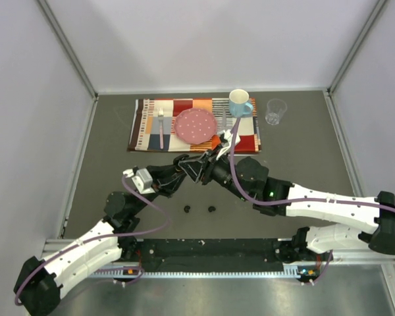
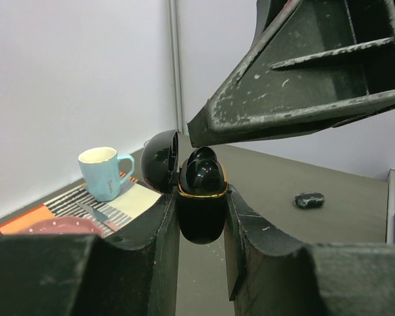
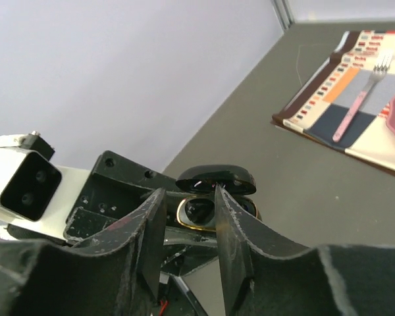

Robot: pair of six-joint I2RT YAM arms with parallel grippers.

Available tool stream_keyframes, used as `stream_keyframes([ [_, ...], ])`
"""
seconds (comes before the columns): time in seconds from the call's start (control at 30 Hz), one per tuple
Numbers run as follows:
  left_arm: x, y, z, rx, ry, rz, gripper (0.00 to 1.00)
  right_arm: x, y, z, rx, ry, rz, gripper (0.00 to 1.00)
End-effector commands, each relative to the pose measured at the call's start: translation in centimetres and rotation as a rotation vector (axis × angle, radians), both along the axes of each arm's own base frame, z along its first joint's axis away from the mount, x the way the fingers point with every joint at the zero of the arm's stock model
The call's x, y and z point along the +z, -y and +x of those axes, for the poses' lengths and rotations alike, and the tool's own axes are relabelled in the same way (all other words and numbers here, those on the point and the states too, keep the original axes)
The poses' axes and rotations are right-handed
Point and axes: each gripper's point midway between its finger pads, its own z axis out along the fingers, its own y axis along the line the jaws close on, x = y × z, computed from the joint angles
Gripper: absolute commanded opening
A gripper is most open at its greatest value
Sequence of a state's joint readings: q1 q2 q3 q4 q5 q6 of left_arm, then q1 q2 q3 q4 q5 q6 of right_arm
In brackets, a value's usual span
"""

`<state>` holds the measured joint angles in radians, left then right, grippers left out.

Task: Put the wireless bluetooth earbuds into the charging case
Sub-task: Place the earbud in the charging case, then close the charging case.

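Observation:
My left gripper [image 2: 201, 197] is shut on the black, gold-rimmed charging case [image 2: 201, 220] and holds it upright above the table. The case's lid [image 2: 159, 160] is swung open. No earbud sits in the case's well. Right above the case mouth, my right gripper [image 3: 188, 194] has its fingers [image 2: 303, 85] parted, with nothing pinched between them. The two grippers meet mid-table [image 1: 197, 163]. Two earbuds [image 1: 187, 209] [image 1: 212, 209] lie loose on the grey table between the arms. A small dark oval piece [image 2: 309, 199] lies on the table to the right.
At the back lies a striped placemat [image 1: 145, 125] with a pink plate [image 1: 195, 125], a fork [image 1: 160, 125] and a blue mug [image 1: 239, 102]. A clear cup [image 1: 275, 110] stands to its right. White walls close in the table on three sides.

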<state>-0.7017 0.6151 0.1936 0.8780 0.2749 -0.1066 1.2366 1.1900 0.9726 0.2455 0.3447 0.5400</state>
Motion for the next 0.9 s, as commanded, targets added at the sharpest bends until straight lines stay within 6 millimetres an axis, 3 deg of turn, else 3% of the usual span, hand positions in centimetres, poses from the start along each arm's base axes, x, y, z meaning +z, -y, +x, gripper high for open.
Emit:
stream_keyframes([
  [0.0, 2.1, -0.6, -0.7, -0.002, 0.064, -0.060, 0.00, 3.3, 0.8, -0.8, 0.025, 0.088, 0.115, 0.38],
  [0.3, 1.7, -1.1, -0.5, 0.026, 0.062, -0.063, 0.00, 4.3, 1.1, -1.3, 0.047, 0.094, 0.146, 0.47],
  [0.6, 1.8, -1.0, -0.5, 0.022, 0.060, -0.062, 0.00, 4.9, 2.8, -1.5, 0.021, 0.071, 0.160, 0.94],
  [0.67, 1.9, -1.1, -0.6, 0.024, 0.063, -0.064, 0.00, 4.9, 3.4, -1.3, 0.000, 0.067, 0.164, 0.99],
  [0.87, 2.0, -1.2, -0.6, 0.026, 0.060, -0.061, 0.00, 4.7, 5.6, -0.5, -0.087, 0.030, 0.161, 0.99],
])
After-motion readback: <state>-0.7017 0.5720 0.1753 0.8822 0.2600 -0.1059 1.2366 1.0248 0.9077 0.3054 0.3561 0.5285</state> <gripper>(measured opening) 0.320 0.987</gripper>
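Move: The charging case, lid open, is still gripped in the left hand, its middle about 1 cm ahead of that hand, 2 cm to its right and 1 cm above. From the right hand the case lies roughly 2 cm left, 1 cm ahead and 2 cm below. Two loose earbuds lie some 28 cm below the right hand and 6 cm back, one level sideways, one 9 cm right; the plate is about 24 cm ahead, 3 cm right, 28 cm below. Upward first and slowly, then up and to the right more quickly, the right hand backs away from the open case, ending about 4.5 cm higher and 4 cm farther right. Its fingers spread from about a third open to fully open while their tips tilt up some 8 degrees. The left hand stays in place and keeps its grip on the case. ##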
